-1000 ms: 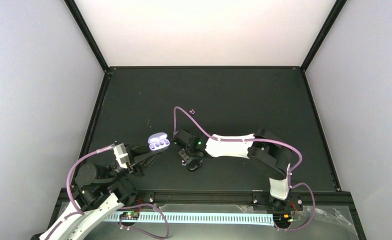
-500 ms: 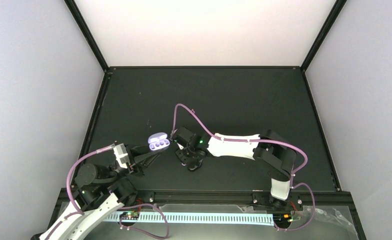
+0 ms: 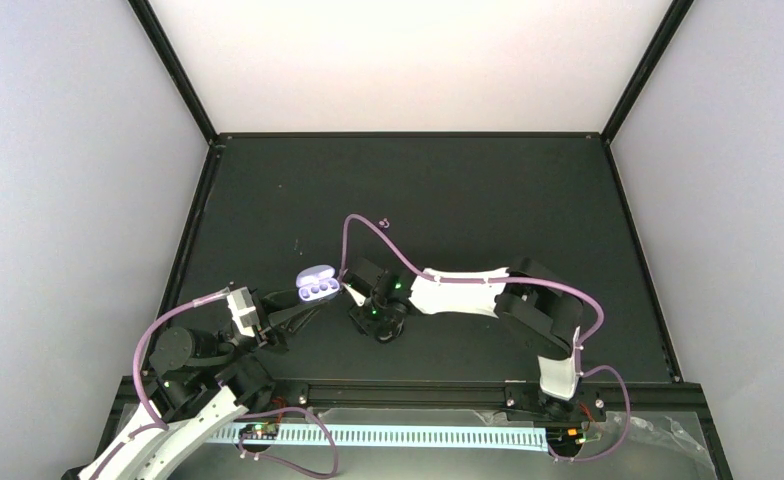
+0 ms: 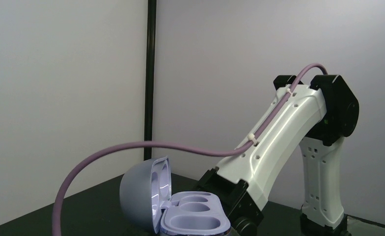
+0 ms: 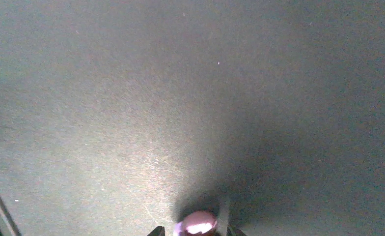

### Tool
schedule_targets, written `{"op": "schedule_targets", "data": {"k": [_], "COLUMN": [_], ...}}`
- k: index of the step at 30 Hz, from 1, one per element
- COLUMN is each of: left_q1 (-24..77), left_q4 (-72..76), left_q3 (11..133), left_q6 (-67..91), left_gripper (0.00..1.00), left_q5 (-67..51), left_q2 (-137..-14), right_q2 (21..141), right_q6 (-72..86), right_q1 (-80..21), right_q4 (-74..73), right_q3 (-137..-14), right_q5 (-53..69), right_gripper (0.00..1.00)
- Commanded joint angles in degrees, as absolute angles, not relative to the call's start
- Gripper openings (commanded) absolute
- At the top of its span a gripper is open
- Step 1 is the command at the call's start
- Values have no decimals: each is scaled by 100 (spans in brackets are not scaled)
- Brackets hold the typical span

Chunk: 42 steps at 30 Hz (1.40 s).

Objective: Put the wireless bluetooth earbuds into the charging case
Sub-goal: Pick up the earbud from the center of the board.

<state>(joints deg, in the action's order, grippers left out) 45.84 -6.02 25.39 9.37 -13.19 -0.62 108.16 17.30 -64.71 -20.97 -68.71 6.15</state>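
Note:
The lavender charging case (image 3: 317,285) stands with its lid up at the tips of my left gripper (image 3: 304,305), which is shut on it. In the left wrist view the charging case (image 4: 180,209) fills the bottom centre and its recesses are empty; my own fingers are out of frame there. A glossy pinkish-purple earbud (image 5: 198,223) lies on the mat. My right gripper (image 5: 195,232) is open, one fingertip on each side of the earbud and a small gap on its left. From above, the right gripper (image 3: 373,322) points down just right of the case and hides the earbud.
The dark mat (image 3: 488,200) is fenced by a black frame (image 3: 408,134) and pale walls. A purple cable (image 3: 353,235) loops from the right wrist over the mat. A tiny pinkish speck (image 3: 385,222) lies beyond it, too small to identify.
The right wrist has shifted a little to the left, nearer the case, and its cable loop has swung. The left arm and the case have stayed put.

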Motion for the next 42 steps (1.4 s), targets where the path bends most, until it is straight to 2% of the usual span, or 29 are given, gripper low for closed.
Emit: {"op": "schedule_targets", "data": {"k": [1, 8, 16, 28, 42], "left_q1": [4606, 4605, 4607, 4609, 4610], "left_q4": [-642, -634, -624, -646, -470], "left_q3": [2707, 2708, 2707, 2703, 2686], "left_q6": [958, 958, 958, 967, 1078], "left_gripper": [2, 2, 1, 2, 1], "left_q5": [-1378, -1383, -1388, -1395, -1391], "left_q2": [150, 116, 88, 70, -112], "right_q2": [11052, 11109, 11007, 10530, 8479], "right_q6": [1610, 1593, 1664, 1951, 2391], "right_q1": [-6513, -6510, -6513, -6359, -5895], "right_q4": [-2123, -2136, -2080, -1801, -1017], "right_q3": [-6970, -6890, -6693, -6407, -5633], "right_q5": [680, 428, -68, -654, -825], "right_gripper": [32, 31, 15, 8, 8]}}
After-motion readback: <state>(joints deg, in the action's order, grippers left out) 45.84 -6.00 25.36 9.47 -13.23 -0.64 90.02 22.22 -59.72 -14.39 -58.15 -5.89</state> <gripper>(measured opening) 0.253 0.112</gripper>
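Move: Between the right hand's open fingertips sits the purple earbud, about 1 cm ahead, 1 cm to the right and 1 cm below the hand point. The black case lies roughly 7 cm to the hand's right and 1 cm ahead; the other earbud some 27 cm ahead and 6 cm right. The held charging case hangs about 30 cm above this hand, 3 cm back and 3 cm left. From the left hand, the purple earbud is roughly 4 cm ahead, 5 cm right and 32 cm down. Sinking the last centimetre to the board, the right hand pinches the purple earbud between its fingertips while easing slightly forward and right. Keeping that grip, it lifts, slowly at first and then fast, about 9 cm off the board, ending some 5 cm forward and 5 cm right of where it started, with the wrist tipping up and turning clockwise about 15 degrees. The left hand stays put, still holding the open charging case. ##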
